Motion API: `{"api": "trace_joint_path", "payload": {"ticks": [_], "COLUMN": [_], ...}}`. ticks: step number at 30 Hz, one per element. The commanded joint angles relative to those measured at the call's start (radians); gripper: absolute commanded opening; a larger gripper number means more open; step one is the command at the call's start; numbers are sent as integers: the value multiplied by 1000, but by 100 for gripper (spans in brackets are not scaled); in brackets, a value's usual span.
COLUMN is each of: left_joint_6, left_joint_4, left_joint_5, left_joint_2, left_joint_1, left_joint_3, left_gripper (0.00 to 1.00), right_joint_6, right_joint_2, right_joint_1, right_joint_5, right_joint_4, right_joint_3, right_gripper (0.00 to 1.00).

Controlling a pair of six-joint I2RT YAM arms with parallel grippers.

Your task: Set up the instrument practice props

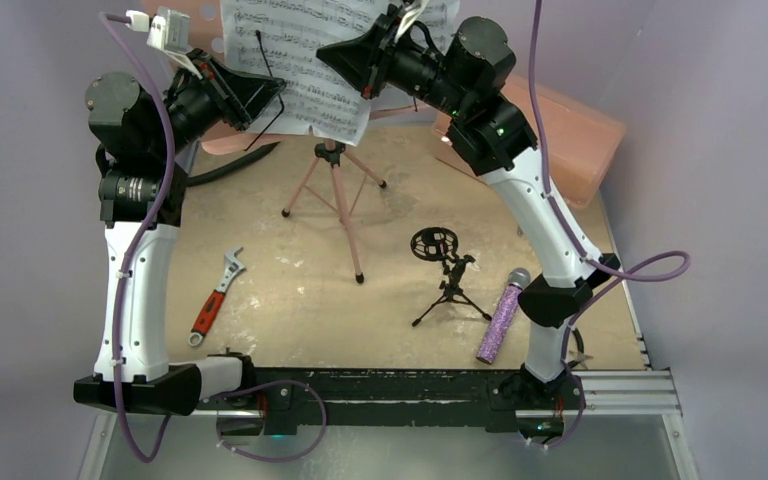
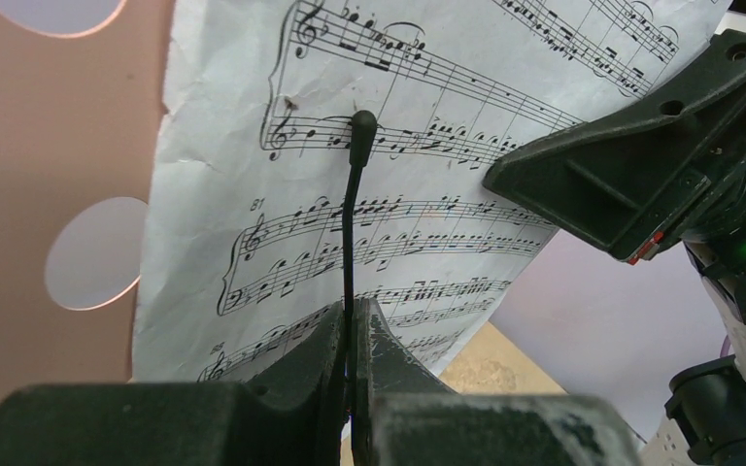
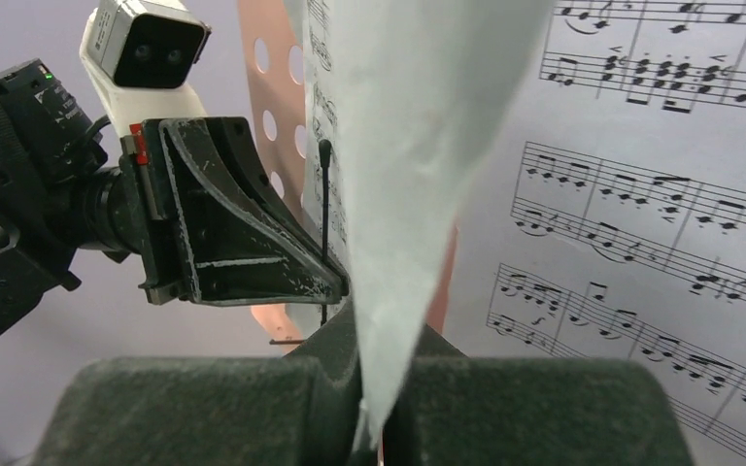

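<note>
The pink music stand point(image 1: 335, 195) stands on tripod legs at the back of the table, with white sheet-music pages point(image 1: 305, 60) on its desk. My left gripper point(image 1: 276, 93) is shut on the stand's thin black wire page holder point(image 2: 352, 223), which lies across the pages point(image 2: 408, 243). My right gripper point(image 1: 326, 53) is shut on the edge of one page point(image 3: 398, 194), which bends out from the rest. The purple glitter microphone point(image 1: 501, 316) lies at the front right. Beside it stands the small black tripod mic stand point(image 1: 450, 285) with its ring mount point(image 1: 432, 243).
A red-handled wrench point(image 1: 214, 300) lies at the front left. A salmon plastic box point(image 1: 575, 130) sits at the back right behind the right arm. The two grippers face each other closely in front of the pages. A black cable point(image 1: 225, 170) lies left of the stand.
</note>
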Motion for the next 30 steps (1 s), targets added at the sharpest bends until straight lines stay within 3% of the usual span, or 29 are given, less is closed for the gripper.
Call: {"api": "trace_joint_path", "payload": {"ticks": [1,30], "left_joint_6": [-7,9], "left_joint_4": [103,154], "left_joint_5": [36,32], "left_joint_2": [-12,-48], "left_joint_1": [-7,-6], "left_joint_3": [22,-15], "left_gripper": [0,0], "right_joint_6": [-26,-35], "right_joint_2": [3,52], "right_joint_1": [24,143], "right_joint_5": [39,166], "right_joint_4": [83,242], "right_joint_3": [43,9], "right_gripper": [0,0]}}
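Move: The left fingers already pinch the stand's left holder wire, with the sheet music's middle about 5 cm ahead, 2 cm right and 6 cm above that hand. The right fingers already pinch the sheet near its right margin; the wire's pinched spot lies some 5 cm left of the right hand, 6 cm below and level in reach. From the right hand, the right holder wire is about 12 cm right and 5 cm ahead, 3 cm lower. Slide the sheet left with the right gripper, about 5.5 cm towards and past the held wire's pinch point, easing back towards you by nearly 2 cm on the way; keep the paper pinched and come to a stop there. Meanwhile hold the left gripper still, shut on the holder wire, so that the paper keeps passing behind it. ##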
